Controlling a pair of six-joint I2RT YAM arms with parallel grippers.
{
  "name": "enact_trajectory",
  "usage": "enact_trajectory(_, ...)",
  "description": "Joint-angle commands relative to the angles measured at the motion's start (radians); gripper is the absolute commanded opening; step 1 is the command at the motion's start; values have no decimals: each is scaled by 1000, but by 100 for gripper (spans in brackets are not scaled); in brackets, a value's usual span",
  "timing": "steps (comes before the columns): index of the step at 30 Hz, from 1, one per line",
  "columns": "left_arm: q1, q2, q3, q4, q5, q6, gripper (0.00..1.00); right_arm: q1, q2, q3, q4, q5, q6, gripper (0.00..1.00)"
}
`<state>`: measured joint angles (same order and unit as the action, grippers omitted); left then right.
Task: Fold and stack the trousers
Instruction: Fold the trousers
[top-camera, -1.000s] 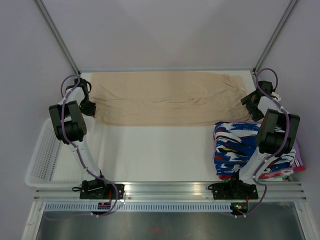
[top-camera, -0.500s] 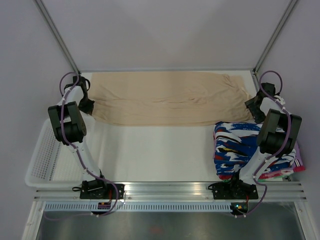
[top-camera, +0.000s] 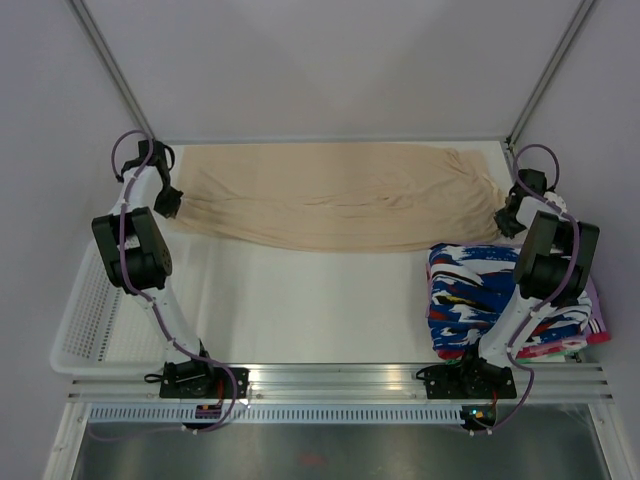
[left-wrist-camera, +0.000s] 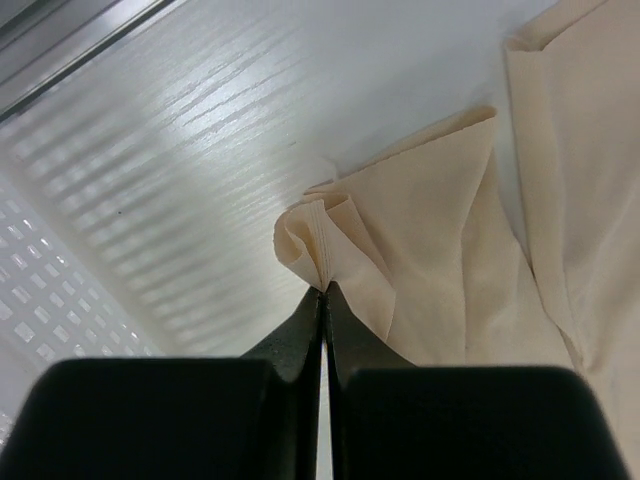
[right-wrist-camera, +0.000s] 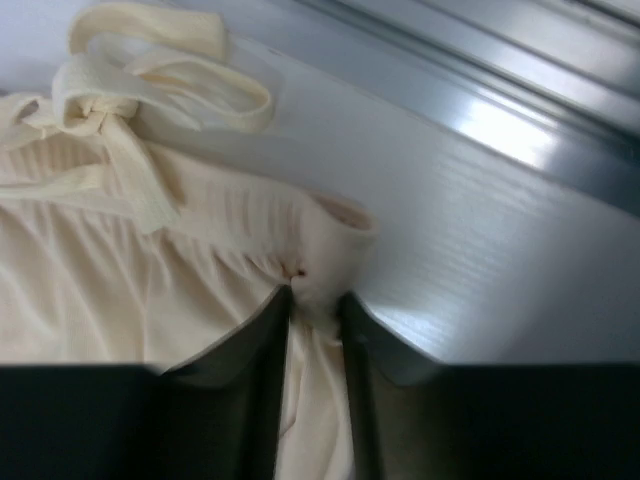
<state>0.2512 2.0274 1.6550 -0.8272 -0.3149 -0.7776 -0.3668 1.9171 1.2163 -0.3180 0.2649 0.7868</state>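
The beige trousers (top-camera: 340, 195) lie spread flat across the back of the table, leg ends at the left and waist at the right. My left gripper (top-camera: 170, 203) is shut on the near corner of a leg hem. In the left wrist view the bunched hem of the trousers (left-wrist-camera: 430, 230) sticks out of the gripper's (left-wrist-camera: 323, 290) closed tips. My right gripper (top-camera: 508, 222) is at the waist's near corner. The right wrist view shows that gripper (right-wrist-camera: 315, 298) with its jaws narrowed onto a fold of waistband of the trousers (right-wrist-camera: 150, 280). The drawstring (right-wrist-camera: 150, 80) lies just beyond.
A stack of folded blue, white and red patterned garments (top-camera: 480, 295) sits at the near right, under the right arm. A white mesh basket (top-camera: 90, 320) hangs off the table's left edge, its wall (left-wrist-camera: 40, 290) close to the left gripper. A metal rail (right-wrist-camera: 480, 80) runs behind the waist.
The left gripper closed on the leg hem and lifted it, raising the near left corner. The right gripper moved onto the waist corner and narrowed its jaws on the fabric.
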Motion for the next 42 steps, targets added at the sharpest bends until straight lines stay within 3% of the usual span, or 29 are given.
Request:
enact_trajectory(1, 5, -21, 83, 11, -41, 60, 2, -6, 45, 78, -7, 22, -41, 14)
enact_trajectory(2, 5, -22, 94, 10, -46, 67, 2, -6, 39, 100, -32, 46, -43, 2)
enact_trajectory(3, 5, -32, 107, 10, -55, 78, 2, -6, 31, 144, -71, 80, -64, 0)
enact_trajectory(9, 5, -84, 204, 53, -121, 211, 2, -6, -55, 258, -176, 151, -121, 0)
enact_trajectory(16, 5, -127, 233, 85, -161, 325, 2, -6, -200, 216, -184, 134, -84, 0)
enact_trajectory(28, 20, -263, 157, 66, -279, 445, 2, -6, -446, 101, -325, 162, -40, 0)
enact_trajectory(34, 26, -217, 209, 109, -254, 459, 2, -6, -377, 158, -293, 106, -49, 0)
enact_trajectory(42, 8, 129, 643, 167, -139, 457, 2, -4, -29, 475, -285, -9, -72, 0)
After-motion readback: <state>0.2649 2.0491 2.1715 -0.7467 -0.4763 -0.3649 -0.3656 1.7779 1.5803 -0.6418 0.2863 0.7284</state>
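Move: The trousers lie folded lengthwise across the table. The left hand already grips their near hem corner; the far edge there is about 16 cm ahead and 3 cm to its right, and the white basket's middle is some 25 cm back and 13 cm left. The near waistband corner sits right between the right hand's half-open fingers, the drawstring bow roughly 12 cm straight ahead, and the patterned cloth pile some 19 cm back and 2 cm right. The waistband corner is pinched as the right fingers finish closing, then both held corners go up together: left hand nearly 20 cm, also drifting outward about 7 cm and swinging its fingertips outward, right hand about 16 cm. Each goes slightly forward first, draws back while rising, then swings forward again, some 6 cm, at the end, grips kept. ##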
